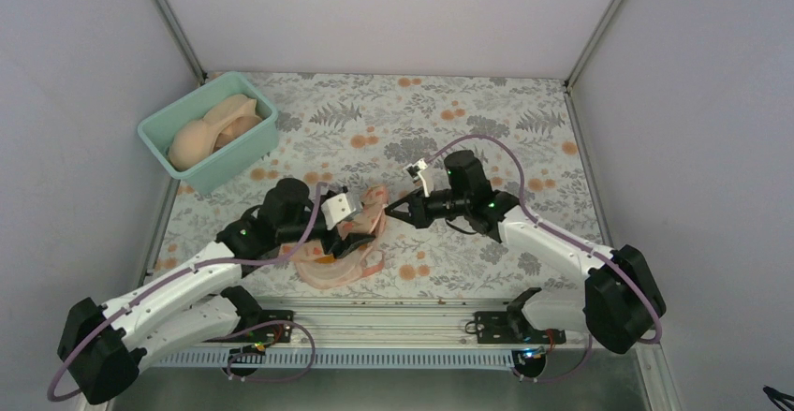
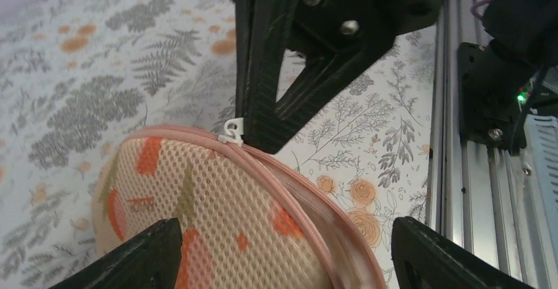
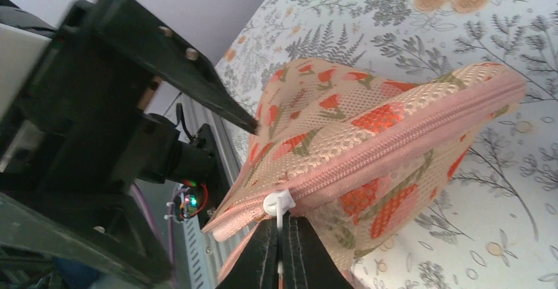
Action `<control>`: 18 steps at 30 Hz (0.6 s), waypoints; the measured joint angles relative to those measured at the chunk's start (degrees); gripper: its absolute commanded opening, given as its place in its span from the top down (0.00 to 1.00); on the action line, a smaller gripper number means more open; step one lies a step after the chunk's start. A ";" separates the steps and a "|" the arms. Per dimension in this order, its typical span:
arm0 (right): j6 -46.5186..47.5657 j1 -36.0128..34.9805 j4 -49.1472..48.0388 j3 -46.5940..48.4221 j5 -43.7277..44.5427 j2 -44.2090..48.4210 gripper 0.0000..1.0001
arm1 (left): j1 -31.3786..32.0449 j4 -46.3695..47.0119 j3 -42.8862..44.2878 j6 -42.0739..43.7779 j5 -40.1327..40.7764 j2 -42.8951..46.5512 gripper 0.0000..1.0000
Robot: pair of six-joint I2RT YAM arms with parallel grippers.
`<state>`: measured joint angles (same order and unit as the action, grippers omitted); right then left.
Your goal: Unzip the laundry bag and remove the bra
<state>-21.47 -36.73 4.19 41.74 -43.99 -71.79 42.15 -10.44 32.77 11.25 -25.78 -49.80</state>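
The laundry bag (image 1: 348,259), a pink mesh pouch with orange print, is held up above the table between the two arms. In the left wrist view the laundry bag (image 2: 217,216) sits between the wide-apart fingers of my left gripper (image 2: 284,224), which is open and not pinching it. My right gripper (image 3: 281,239) is shut on the thin white zip pull (image 3: 278,203) at the bag's pink zip. The same pull (image 2: 231,131) shows at the right gripper's tip (image 2: 253,137). The zip gapes a little at one end of the laundry bag (image 3: 368,124). The bra is hidden.
A teal tub (image 1: 245,149) holding pale peach bras (image 1: 201,139) stands at the back left. The aluminium rail (image 1: 403,315) with both arm bases runs along the near edge. Grey walls close off the left, right and back of the floral tablecloth (image 1: 487,111).
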 measured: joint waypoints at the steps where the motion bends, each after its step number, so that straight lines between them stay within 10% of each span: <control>1: -0.42 -0.42 -0.50 0.02 0.07 0.00 0.96 | 0.59 0.44 0.02 -1.29 1.22 -1.01 0.26; 7: -2.47 -2.27 -2.47 0.02 0.50 -0.04 0.96 | 5.49 2.08 0.66 -4.90 6.29 -4.83 0.37; 15: -2.60 -2.62 -2.78 0.02 1.05 -0.07 0.96 | 7.26 4.04 1.51 -5.33 11.32 -7.34 0.96; 18: -1.70 -2.56 -1.73 0.02 1.75 0.15 0.96 | 7.21 4.09 1.64 -3.93 12.31 -7.32 0.98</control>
<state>-23.18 -39.29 2.46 41.76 -42.24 -71.64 49.36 -6.35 34.41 7.31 -13.47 -57.12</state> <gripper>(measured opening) 0.041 0.043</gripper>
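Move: The left fingers, wide open, have the zip edge of the laundry bag to shut on, about 3 cm to their right, 1 cm ahead and 2 cm lower. The white zip pull, already pinched in the right fingers, is 5 cm to the left hand's right and 3 cm ahead; the bag's loose lower part hangs some 11 cm back, 8 cm left and 14 cm below. From the right hand, that same zip edge lies about 2 cm left and 2 cm back. The left fingers shut from wide open and pinch the bag's zip edge just behind and left of the pull. First the left hand slides about 2 cm right and sinks some 1.5 cm, then it nudges forward 1 cm as the fingers close. Meanwhile the right hand keeps its pinch on the pull, easing about 1 cm left towards the left hand. ##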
